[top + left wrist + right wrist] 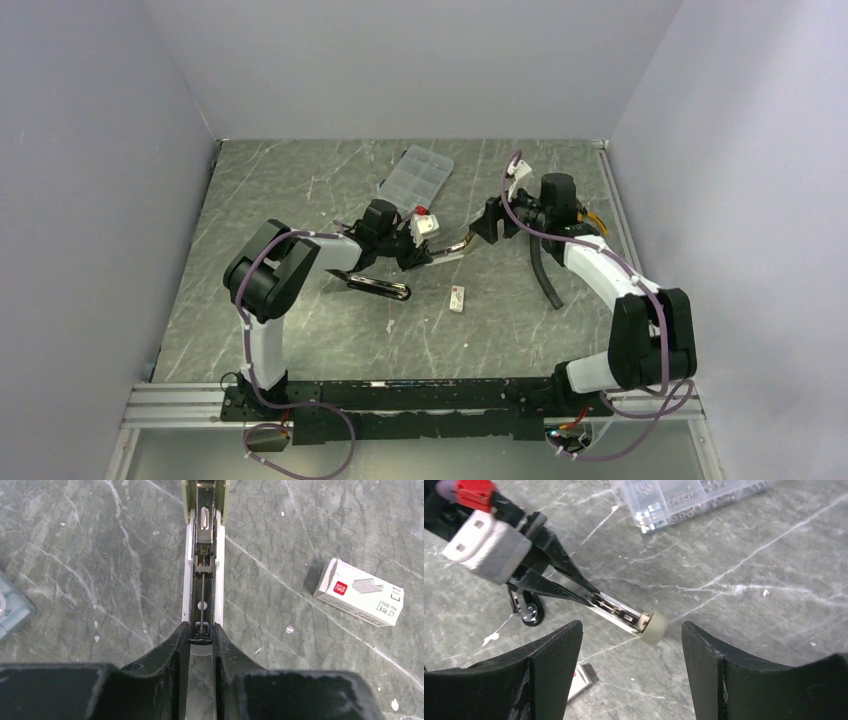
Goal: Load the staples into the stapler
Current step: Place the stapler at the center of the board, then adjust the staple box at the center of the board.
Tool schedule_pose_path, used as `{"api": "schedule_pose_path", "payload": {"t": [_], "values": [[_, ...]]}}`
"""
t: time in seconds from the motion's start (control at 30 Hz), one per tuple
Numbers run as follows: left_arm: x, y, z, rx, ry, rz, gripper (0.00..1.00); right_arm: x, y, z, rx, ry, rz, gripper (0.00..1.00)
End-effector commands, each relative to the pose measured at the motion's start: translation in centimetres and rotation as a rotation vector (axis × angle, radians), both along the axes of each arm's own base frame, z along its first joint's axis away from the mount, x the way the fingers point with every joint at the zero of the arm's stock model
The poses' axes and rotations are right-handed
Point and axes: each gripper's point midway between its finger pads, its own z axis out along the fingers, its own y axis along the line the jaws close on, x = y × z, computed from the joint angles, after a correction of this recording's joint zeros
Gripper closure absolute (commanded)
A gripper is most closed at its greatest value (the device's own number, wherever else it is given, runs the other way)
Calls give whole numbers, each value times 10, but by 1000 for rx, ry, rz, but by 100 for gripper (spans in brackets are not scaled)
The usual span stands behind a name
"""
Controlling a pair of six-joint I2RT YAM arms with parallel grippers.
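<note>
The stapler (372, 287) lies swung open, its white base on the table and its long arm (203, 580) reaching right with the bare metal channel facing up. My left gripper (201, 631) is shut on the near end of that arm; it also shows from above (425, 255). The arm's beige end cap (654, 627) hangs just beyond my right gripper (631, 652), which stands open with nothing between its fingers (485, 230). A small white cardboard box with a red mark (358, 592) lies closed on the table (457, 298). The staples themselves are hidden.
A clear compartment case (418, 175) sits at the back of the grey marbled table (300, 180), and its edge shows at the left wrist view's left side (12, 605). A black cable (545, 280) trails beside the right arm. Grey walls close in three sides.
</note>
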Motion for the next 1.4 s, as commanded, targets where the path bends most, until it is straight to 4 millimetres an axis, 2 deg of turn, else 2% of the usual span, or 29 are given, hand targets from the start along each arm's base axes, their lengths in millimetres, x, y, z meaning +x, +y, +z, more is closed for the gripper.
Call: {"api": "schedule_pose_path", "payload": {"t": [0.0, 0.13, 0.27, 0.33, 0.43, 0.47, 0.57, 0.67, 0.83, 1.1, 1.23, 1.37], "values": [[-21, 4, -23, 54, 88, -42, 70, -11, 5, 23, 10, -98, 69, 24], [-18, 1, -11, 49, 67, -58, 51, -21, -2, 22, -39, -129, 72, 24], [-12, 0, 4, 50, 30, -59, 39, -35, -10, 16, -94, -130, 73, 23], [-9, 1, 14, 48, 4, -53, 32, -42, -13, 17, -124, -140, 89, 23], [-5, 3, 32, 45, -43, -39, 17, -58, -17, 10, -175, -144, 137, 23], [-3, 5, 38, 47, -57, -32, 15, -65, -18, 7, -191, -149, 161, 23], [-2, 11, 58, 48, -95, -17, 13, -81, -19, -4, -224, -161, 225, 23], [-6, 16, 71, 39, -125, -16, 12, -88, -19, -9, -233, -164, 259, 23], [-13, 16, 69, 27, -102, -27, 14, -88, -15, -12, -230, -152, 273, 23], [-13, 28, 78, 45, -127, -5, 14, -91, 4, -23, -268, -143, 324, 23], [-12, 35, 78, 53, -118, 15, 14, -93, 11, -26, -274, -137, 352, 24], [-6, 51, 83, 50, -89, 63, 14, -98, 25, -39, -308, -125, 417, 25]]}}
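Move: The open green stapler has its near end between the left fingers, its middle about 5 cm to that hand's right, 1 cm farther out and 1 cm below. A black stapler lies some 11 cm to this hand's left and 5 cm nearer the base. The staples box sits about 11 cm back, 5 cm left and 13 cm below the empty right hand; from that hand the green stapler is level in reach, 6 cm left and 12 cm below. The green stapler's front end, still pinched between the left fingers, is let go as they open wide; that hand then lifts about 6 cm clear and eases left, away from the stapler. Meanwhile the right hand, fingers staying open, draws back some 10 cm towards the staples box, rising slightly before sinking about 4 cm below its starting height, and swings counter-clockwise roughly 20 degrees. ##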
